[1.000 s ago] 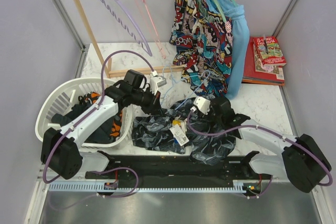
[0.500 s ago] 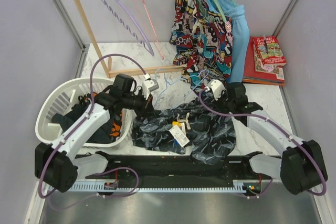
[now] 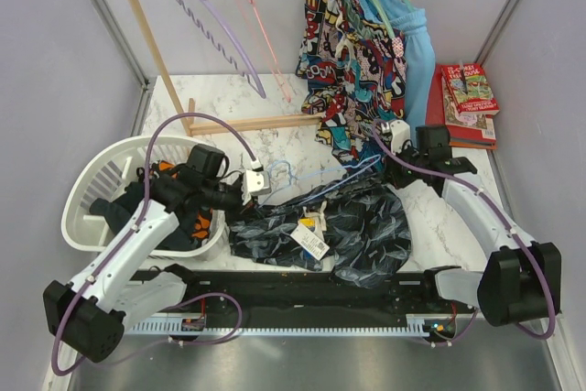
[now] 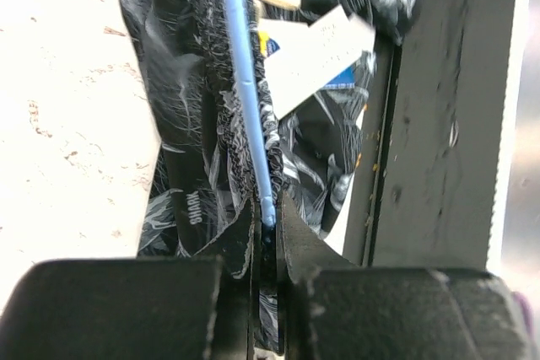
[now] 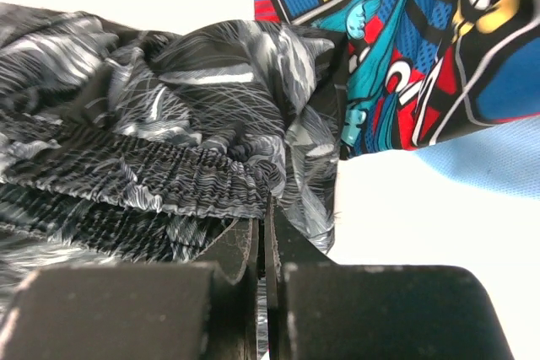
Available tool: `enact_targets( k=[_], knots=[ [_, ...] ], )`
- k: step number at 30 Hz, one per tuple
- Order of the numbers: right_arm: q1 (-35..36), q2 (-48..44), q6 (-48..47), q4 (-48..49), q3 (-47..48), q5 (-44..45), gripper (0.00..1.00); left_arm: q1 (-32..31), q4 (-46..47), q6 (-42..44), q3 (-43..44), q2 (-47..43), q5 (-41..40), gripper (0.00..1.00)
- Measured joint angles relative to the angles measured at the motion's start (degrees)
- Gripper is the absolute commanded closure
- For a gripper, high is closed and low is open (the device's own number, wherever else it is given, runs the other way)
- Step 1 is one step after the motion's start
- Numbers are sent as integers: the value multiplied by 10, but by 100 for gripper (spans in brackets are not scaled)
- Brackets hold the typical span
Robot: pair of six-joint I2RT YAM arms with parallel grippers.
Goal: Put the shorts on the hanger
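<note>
The dark leaf-print shorts [image 3: 352, 226] lie spread on the table's near middle, with a white tag [image 3: 311, 243] on top. The thin pale-blue wire hanger [image 3: 316, 182] lies across their upper edge. My left gripper [image 3: 240, 206] is at the shorts' left end, shut on the hanger's wire [image 4: 245, 82], which runs over the shorts [image 4: 194, 124] into the jaws. My right gripper [image 3: 392, 169] is at the shorts' upper right corner. It is shut on the shorts' gathered waistband [image 5: 169, 166] and holds it lifted.
A white laundry basket [image 3: 92, 180] with clothes stands at the left. Behind is a wooden rack [image 3: 256, 123] with a lavender hanger [image 3: 220, 29], a pink hanger [image 3: 261, 25], a comic-print garment [image 3: 352, 52] and a light-blue garment [image 3: 417, 70]. Books [image 3: 467, 98] lie at the back right.
My left gripper moved left toward the basket with the hanger wire. My right gripper closed on the waistband and rose. The shorts are spread wider along the hanger.
</note>
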Motion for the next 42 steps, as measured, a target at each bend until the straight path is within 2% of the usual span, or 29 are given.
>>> enact_targets(
  k=[6,14,22,23,24,25,27,28,35,42],
  knots=[
    [-5,-2,11,-35,32,-24,100,-16,-26,61,0,6,-30,98],
    [-9,-29,5,-93,61,-24,100,-40,-26,64,9,64,-92,98],
    [-12,-47,-18,-162,128,-30,99,-76,-34,50,85,147,-143,98],
    [-12,-47,-22,-174,136,-35,94,-88,-41,44,102,154,-153,98],
    [-12,-47,-25,-183,142,-38,84,-103,-52,36,123,162,-162,98],
    [-11,-47,-27,-195,149,-40,62,-117,-58,28,142,170,-167,98],
    [-7,-45,-33,-222,167,-47,54,-143,-82,14,189,188,-175,98],
    [-6,-43,-36,-234,177,-52,46,-150,-86,10,202,192,-178,98],
    [-3,-21,-51,-271,284,-86,27,-166,-134,6,262,208,-192,98],
    [11,-22,-116,-289,322,-154,23,-166,-153,4,270,208,-191,98]
  ],
)
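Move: The blue hanger's right end lies close by the right gripper, about 3 cm left, 1 cm ahead and 4 cm above its pinch on the shorts' waistband. The comic-print cloth's lower end hangs some 8 cm ahead and 3 cm left, at that height; the white tag lies roughly 14 cm back, 16 cm left and 6 cm below. From the left gripper, the hanger's right end is about 23 cm right, 12 cm ahead and 2 cm lower. Raise the still-shut right gripper about 8 cm with its corner of the waistband, drawing it up by the hanger's right end, then open wide, let go and climb roughly another 9 cm. Keep the left pinch on hanger and waistband: dip it forward, then swing right and up towards the released corner, fingers tipping some 18 degrees steeper. ##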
